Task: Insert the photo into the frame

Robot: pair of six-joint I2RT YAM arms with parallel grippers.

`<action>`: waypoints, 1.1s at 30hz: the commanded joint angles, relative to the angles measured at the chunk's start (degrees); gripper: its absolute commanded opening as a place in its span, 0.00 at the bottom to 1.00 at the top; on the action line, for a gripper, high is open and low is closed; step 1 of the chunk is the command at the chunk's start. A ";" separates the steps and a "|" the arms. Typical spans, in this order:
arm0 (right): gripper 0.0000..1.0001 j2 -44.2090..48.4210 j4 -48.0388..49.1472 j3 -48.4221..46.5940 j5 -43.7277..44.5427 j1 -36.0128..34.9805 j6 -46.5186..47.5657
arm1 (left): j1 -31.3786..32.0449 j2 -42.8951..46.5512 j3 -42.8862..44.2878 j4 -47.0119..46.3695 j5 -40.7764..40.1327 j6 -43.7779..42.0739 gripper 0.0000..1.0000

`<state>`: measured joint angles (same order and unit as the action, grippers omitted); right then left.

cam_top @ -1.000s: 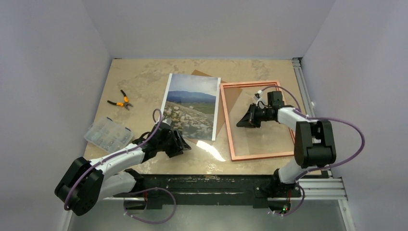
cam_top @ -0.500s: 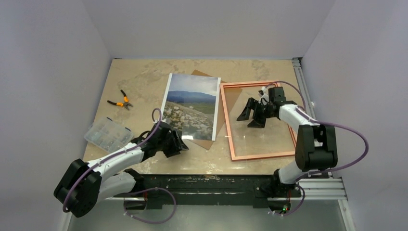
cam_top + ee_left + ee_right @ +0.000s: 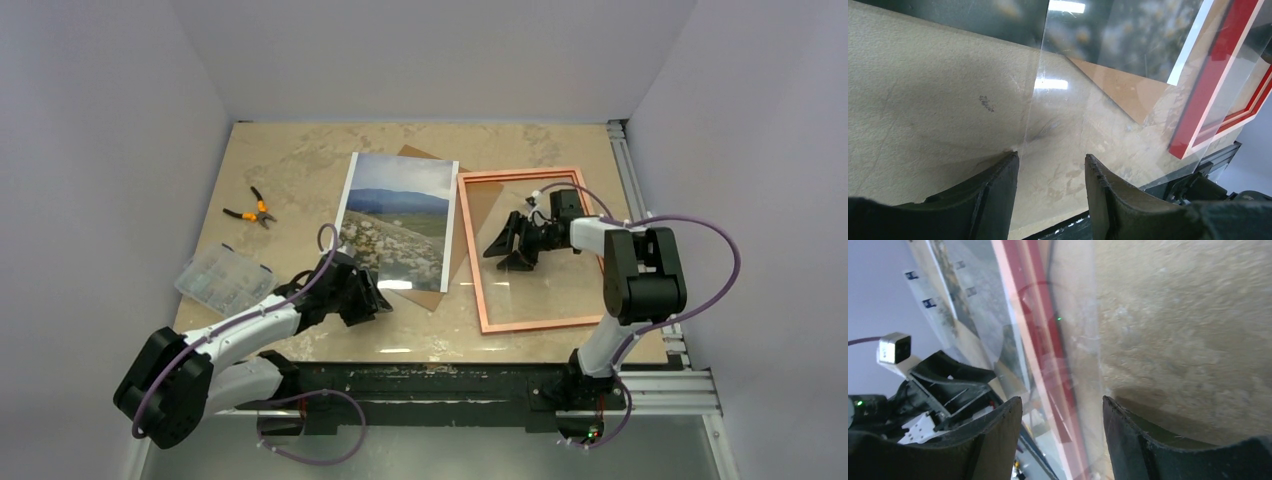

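The photo (image 3: pixel 398 218), a landscape print, lies face up mid-table over a brown backing board (image 3: pixel 428 296). To its right the frame (image 3: pixel 540 323) lies flat with its pale back up. My left gripper (image 3: pixel 378 300) hovers low at the photo's near edge, open, with nothing between its fingers. In the left wrist view a clear sheet (image 3: pixel 1073 100) covers the table ahead of that gripper (image 3: pixel 1050 160), with the photo (image 3: pixel 1128 30) and the red frame (image 3: pixel 1208 85) beyond. My right gripper (image 3: pixel 502 248) stands open over the frame's left part. The right wrist view shows this gripper (image 3: pixel 1063 402) holding nothing, above glassy reflections and the frame's red edge (image 3: pixel 1035 315).
Orange-handled pliers (image 3: pixel 250 210) lie at the left. A clear plastic parts box (image 3: pixel 225 280) sits near the left front edge. A metal rail (image 3: pixel 640 190) runs along the table's right side. Walls close in on three sides.
My right gripper has gone from shut to open and shifted slightly over the frame. A bright glare near the front edge between photo and frame has vanished. The left arm has barely moved.
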<state>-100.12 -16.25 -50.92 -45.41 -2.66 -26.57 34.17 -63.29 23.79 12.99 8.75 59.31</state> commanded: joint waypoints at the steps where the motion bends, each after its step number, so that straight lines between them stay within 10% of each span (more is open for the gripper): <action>1: 0.57 2.42 5.80 1.11 -9.48 0.11 -1.47 | -0.26 -0.51 1.44 -0.19 -0.07 -1.30 0.50; 22: 0.00 5.76 4.73 0.57 -13.97 -2.02 -3.55 | -0.31 -0.77 1.17 -1.26 1.08 -1.25 0.51; 33: 0.00 22.96 -4.63 -8.26 -5.51 -2.07 -6.32 | -0.18 8.88 6.24 2.74 4.24 -4.28 0.84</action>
<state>-84.49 -16.91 -52.93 -54.87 -4.54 -31.59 34.13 -57.47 25.56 14.87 10.96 57.32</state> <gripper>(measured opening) 0.004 0.824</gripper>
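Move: The clear pane spans the gap between the hands. Its middle lies about 10 cm left and 3 cm back of the right hand, whose half-open fingers straddle its right edge. The frame's middle is some 10 cm right of that hand and 2 cm ahead; the photo is about 18 cm left and 7 cm ahead, both roughly 4 cm lower. From the left hand, the pane's middle lies about 12 cm right and 7 cm ahead. Leftward and up by about 3 cm each, rolling some 15 degrees so its left side rises, the right hand works in over the pane's right edge while its fingers shut and pinch it; it then climbs about 8 cm more, its fingers tipping up slightly. Late on, the left hand opens wider around the pane's left edge and rises about 3 cm. ##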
